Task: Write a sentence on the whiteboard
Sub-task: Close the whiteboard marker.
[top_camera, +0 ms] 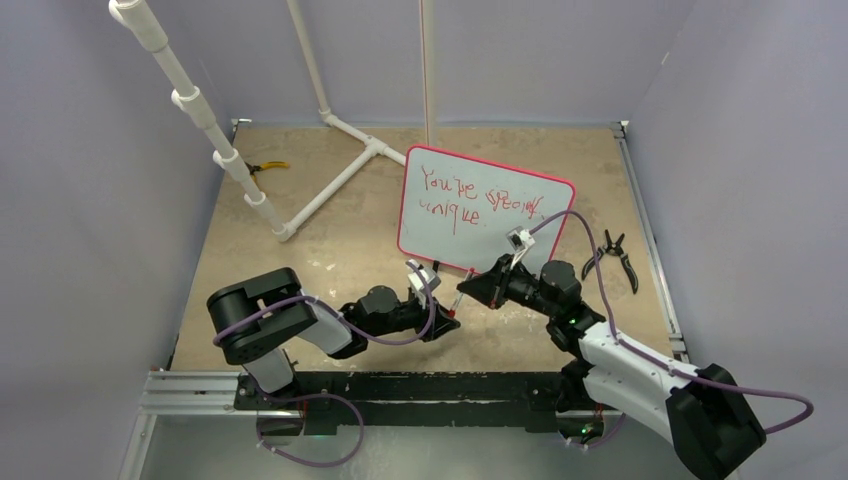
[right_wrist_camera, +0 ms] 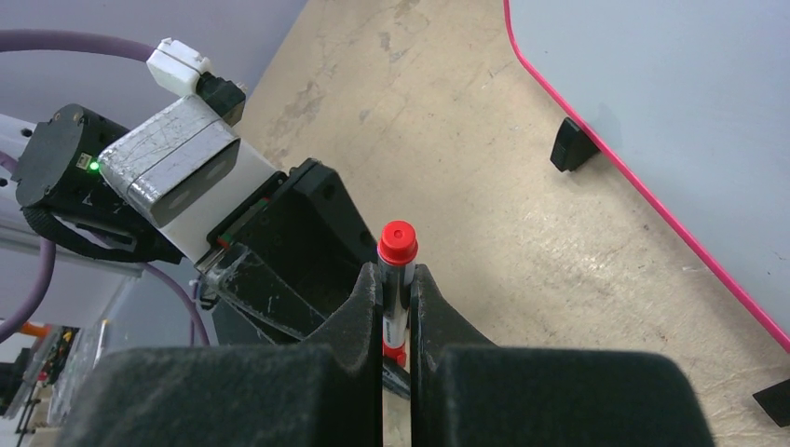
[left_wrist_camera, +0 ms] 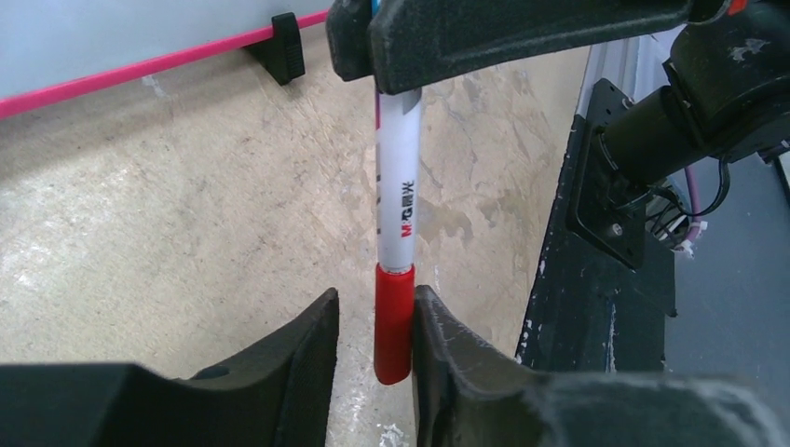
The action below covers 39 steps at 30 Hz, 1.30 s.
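Observation:
The whiteboard (top_camera: 485, 210), white with a pink-red frame, stands tilted at mid table and carries the sentence (top_camera: 478, 195) in red lettering on two lines. In front of its near edge my right gripper (right_wrist_camera: 396, 272) is shut on the white barrel of a marker (left_wrist_camera: 399, 186). The marker's red cap (left_wrist_camera: 394, 321) hangs between the fingers of my left gripper (left_wrist_camera: 375, 296), which is open. The left gripper's right finger touches the cap, while a gap shows at its left finger. In the top view the two grippers meet at the marker (top_camera: 457, 305).
A white pipe frame (top_camera: 330, 185) lies at the back left, with yellow-handled pliers (top_camera: 268, 167) beside it. Black pliers (top_camera: 620, 255) lie right of the board. One of the board's black feet (left_wrist_camera: 287, 47) rests on the tabletop. The black mounting rail (top_camera: 400, 395) runs along the near edge.

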Each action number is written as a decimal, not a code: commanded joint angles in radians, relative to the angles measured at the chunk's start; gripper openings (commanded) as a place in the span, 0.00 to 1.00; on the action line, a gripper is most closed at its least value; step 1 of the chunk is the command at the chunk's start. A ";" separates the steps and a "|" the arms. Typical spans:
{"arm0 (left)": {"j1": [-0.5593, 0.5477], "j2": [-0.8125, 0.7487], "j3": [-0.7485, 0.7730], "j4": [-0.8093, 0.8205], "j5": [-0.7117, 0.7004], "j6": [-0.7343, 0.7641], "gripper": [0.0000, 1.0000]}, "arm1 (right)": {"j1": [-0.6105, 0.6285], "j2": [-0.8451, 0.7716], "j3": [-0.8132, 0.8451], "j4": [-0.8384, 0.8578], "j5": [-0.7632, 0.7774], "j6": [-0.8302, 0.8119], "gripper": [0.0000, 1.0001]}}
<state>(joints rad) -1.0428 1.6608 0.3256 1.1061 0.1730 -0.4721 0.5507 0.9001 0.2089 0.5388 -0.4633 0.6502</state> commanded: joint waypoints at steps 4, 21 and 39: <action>0.003 0.023 0.019 0.074 0.040 -0.020 0.00 | 0.003 -0.004 0.027 0.011 -0.022 -0.035 0.00; 0.035 -0.062 0.063 0.062 0.139 -0.021 0.00 | 0.017 -0.012 0.024 -0.118 -0.094 -0.111 0.00; 0.105 -0.190 0.155 -0.075 0.369 -0.019 0.00 | 0.053 0.029 0.019 -0.181 -0.214 -0.147 0.00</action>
<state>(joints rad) -0.9585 1.5494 0.3904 0.8745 0.4908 -0.4950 0.5667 0.8886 0.2413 0.4904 -0.5713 0.5716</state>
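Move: The red cap sits on the marker's lower end, already between the left hand's half-open fingers, within about 1 cm of straight ahead, level with them. The marker's middle is some 4 cm ahead of that hand, 2 cm right and 6 cm up, in the right hand's grip. The whiteboard's middle is about 24 cm ahead of the left hand and 6 cm to its right. From the right hand the cap lies roughly 5 cm back, 2 cm left and 8 cm below. The capped end is pinched first: the left fingers finish closing around the red cap and keep hold. The left hand then goes back and up, some 3 cm in all, pushing the cap towards the marker body and turning about 12 degrees clockwise. The right hand, still gripping the marker, gives way about 2 cm back and slightly left, turning some 8 degrees counter-clockwise. ##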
